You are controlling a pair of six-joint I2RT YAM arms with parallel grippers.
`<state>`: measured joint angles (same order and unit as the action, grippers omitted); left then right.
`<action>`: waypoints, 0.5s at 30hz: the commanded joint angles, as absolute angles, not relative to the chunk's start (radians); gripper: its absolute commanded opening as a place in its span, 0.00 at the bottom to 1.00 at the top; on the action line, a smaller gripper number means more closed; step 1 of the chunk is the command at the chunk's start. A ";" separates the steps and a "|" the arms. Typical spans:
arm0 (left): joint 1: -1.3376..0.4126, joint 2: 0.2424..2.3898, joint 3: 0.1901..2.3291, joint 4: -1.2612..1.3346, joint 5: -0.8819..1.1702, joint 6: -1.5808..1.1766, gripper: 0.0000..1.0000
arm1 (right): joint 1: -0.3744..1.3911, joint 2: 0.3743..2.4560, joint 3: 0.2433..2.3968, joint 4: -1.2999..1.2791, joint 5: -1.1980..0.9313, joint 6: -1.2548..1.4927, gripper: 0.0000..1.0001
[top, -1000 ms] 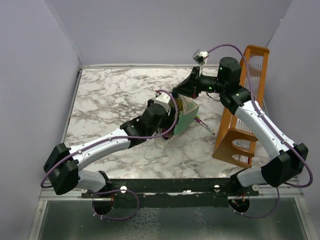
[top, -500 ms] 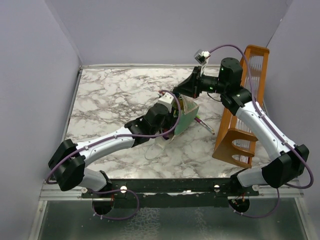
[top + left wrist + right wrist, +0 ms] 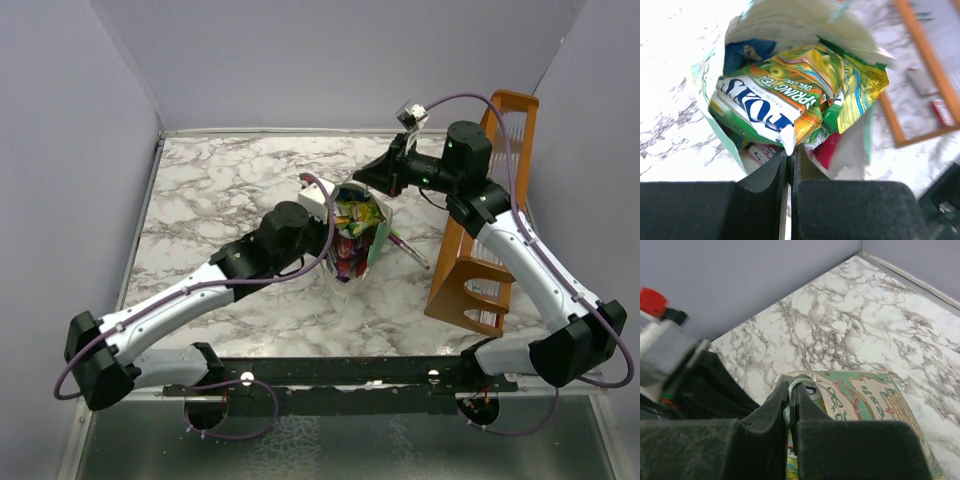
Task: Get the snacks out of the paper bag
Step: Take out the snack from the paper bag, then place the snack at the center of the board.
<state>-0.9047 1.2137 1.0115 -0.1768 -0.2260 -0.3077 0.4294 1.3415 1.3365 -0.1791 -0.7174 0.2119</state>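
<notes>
The mint-green paper bag [image 3: 374, 240] stands at mid-table with its mouth open and several snacks [image 3: 352, 222] showing inside. My left gripper [image 3: 789, 150] is shut on the white corner of a green-yellow packet [image 3: 790, 92] that sticks out of the bag's cream-white inside [image 3: 785, 22]. A blue packet [image 3: 747, 52] and a red one [image 3: 830, 150] lie beneath it. In the top view the left gripper [image 3: 335, 228] sits at the bag's left rim. My right gripper [image 3: 790, 399] is shut on the bag's thin handle at the far rim, above the printed outside [image 3: 875, 400].
A tall orange-brown wooden rack [image 3: 492, 220] stands right of the bag, close to the right arm. A thin pink and green pen [image 3: 410, 250] lies between bag and rack. The left arm's wrist [image 3: 695, 385] fills the left side of the right wrist view.
The left gripper has closed on the packet's corner and risen a little. The bag's mouth now shows the snacks. The right gripper kept its hold and shifted slightly.
</notes>
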 commanded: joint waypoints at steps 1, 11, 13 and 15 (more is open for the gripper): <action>-0.900 1.073 1.043 -0.143 -0.018 -0.257 0.00 | 0.431 1.280 1.321 -0.125 -0.625 0.208 0.01; -0.900 0.860 1.192 -0.241 0.114 -0.122 0.00 | 0.431 1.243 1.291 -0.114 -0.545 0.207 0.01; -0.900 0.790 1.196 -0.250 0.047 -0.092 0.00 | 0.431 1.241 1.291 -0.114 -0.542 0.207 0.02; -0.901 0.729 1.192 -0.248 -0.059 -0.087 0.00 | 0.430 1.240 1.289 -0.114 -0.538 0.207 0.01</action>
<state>-0.9043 0.8604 1.1522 -0.2752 0.0677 -0.1596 0.4301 1.2755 1.2934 -0.1776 -0.5835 0.2123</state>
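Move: The left hand already pinches the near edge of the candy packet in the mouth of the paper bag; the packet's middle lies some 4 cm ahead of the hand and 4 cm to its right, about level in height. The paper bag's middle is about 1 cm nearer than the hand, 6 cm to its right and 12 cm below. The red snacks sit roughly 4 cm back, 4 cm right and 8 cm below. From the right hand, the packet lies about 5 cm back, straight in line sideways, 12 cm lower. Keeping its pinch on the candy packet's edge, the left hand pulls it up and out of the paper bag, rising about 16 cm while drawing back some 8 cm, with a swing to the left at the end. Its wrist tips the fingers up and turns clockwise. The right hand keeps hold of the bag's handle, easing slightly right and turning a little clockwise. ##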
